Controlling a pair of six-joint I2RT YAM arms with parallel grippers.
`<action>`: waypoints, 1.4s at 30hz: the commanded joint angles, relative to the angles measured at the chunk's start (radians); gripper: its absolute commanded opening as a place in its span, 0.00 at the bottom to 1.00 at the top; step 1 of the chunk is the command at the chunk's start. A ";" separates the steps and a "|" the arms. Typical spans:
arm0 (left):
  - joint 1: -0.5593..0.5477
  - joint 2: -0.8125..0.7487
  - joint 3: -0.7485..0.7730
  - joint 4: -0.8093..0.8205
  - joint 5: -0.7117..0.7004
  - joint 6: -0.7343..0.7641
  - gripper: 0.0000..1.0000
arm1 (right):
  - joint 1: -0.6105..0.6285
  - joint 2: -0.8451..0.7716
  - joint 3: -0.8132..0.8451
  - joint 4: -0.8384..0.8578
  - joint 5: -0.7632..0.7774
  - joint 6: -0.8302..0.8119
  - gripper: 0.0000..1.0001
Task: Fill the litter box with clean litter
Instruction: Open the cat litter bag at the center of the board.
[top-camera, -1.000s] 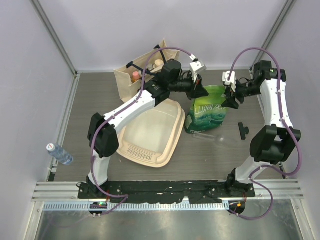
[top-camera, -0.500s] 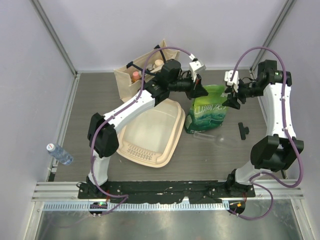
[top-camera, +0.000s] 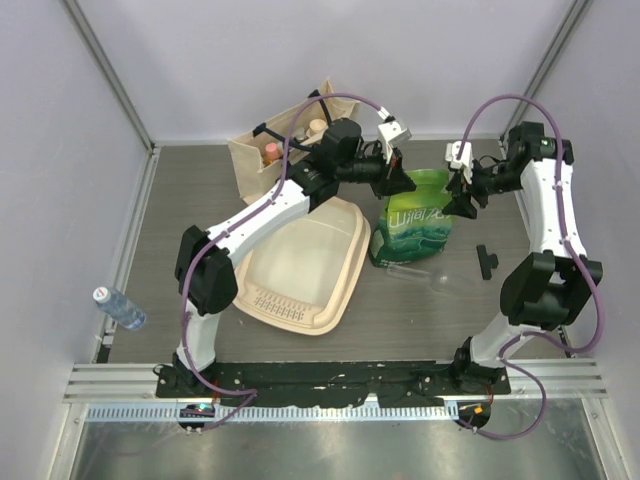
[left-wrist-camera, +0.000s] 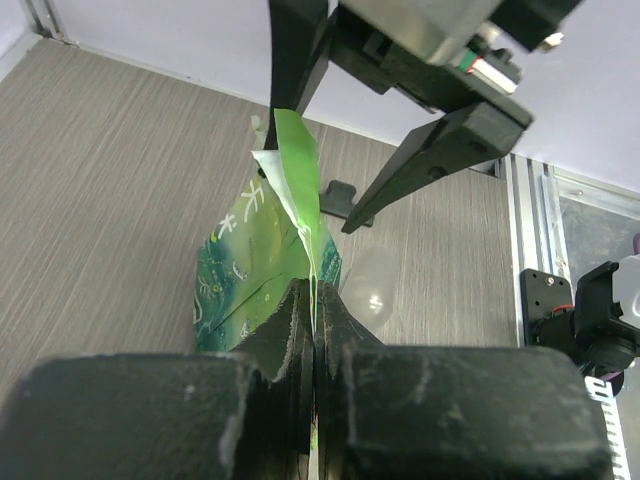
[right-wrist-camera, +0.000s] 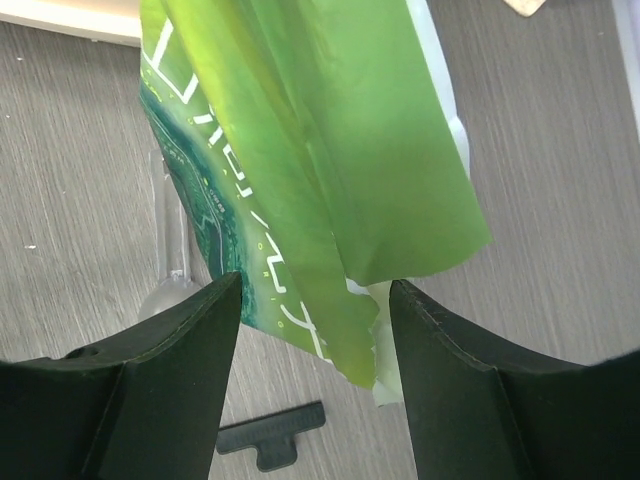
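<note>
The cream litter box (top-camera: 300, 265) lies tilted left of centre and holds no litter that I can see; the clean litter is hidden. To its right stands a green bag (top-camera: 415, 222) with white characters. My left gripper (top-camera: 403, 183) is shut on the bag's top edge, and the left wrist view shows the green film (left-wrist-camera: 290, 170) pinched between its fingertips (left-wrist-camera: 315, 312). My right gripper (top-camera: 463, 198) is open at the bag's upper right corner. In the right wrist view the loose torn corner (right-wrist-camera: 400, 200) hangs between the fingers (right-wrist-camera: 315, 335), touching neither.
A beige canvas tote (top-camera: 272, 150) with bottles stands at the back left. A black clip (top-camera: 487, 261) lies right of the bag. A clear plastic scoop (top-camera: 425, 272) lies just in front of the bag. A water bottle (top-camera: 120, 308) lies at the table's left edge.
The right arm's elbow swung out to the right and came back. Both grippers stay at the top of the bag, and their jaws have not changed.
</note>
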 joint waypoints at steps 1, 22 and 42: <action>0.011 -0.091 0.023 0.105 0.033 -0.019 0.00 | 0.008 0.040 0.052 -0.098 0.002 -0.019 0.66; 0.041 -0.083 0.011 0.152 -0.008 -0.042 0.00 | 0.048 -0.032 0.037 -0.100 0.111 0.160 0.48; 0.077 0.309 0.629 0.183 -0.063 0.029 0.00 | 0.039 -0.119 -0.072 0.124 0.036 0.695 0.12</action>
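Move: My right hand, open, has the right upper corner of the cat litter bag almost between its fingertips, about 1 cm ahead, 2 cm to the left and 1 cm lower. The scoop lies some 8 cm back and 3 cm left of this hand, the black clip about 5 cm back and 10 cm right, both roughly 22 cm below. My left hand already pinches the bag's left upper corner; from it the right corner is about 11 cm right, 1 cm back and 6 cm lower. I work my right fingers around the bag's right upper corner, nudging about 2 cm forward and 3 cm down, then back and partly up, and close them to pinch the film while the wrist turns some 20 degrees clockwise and tips down. My left hand keeps its pinch, eases forward, then pulls faster, nearly 9 cm forward in all and about 3 cm right, drawing its corner out over the table. ##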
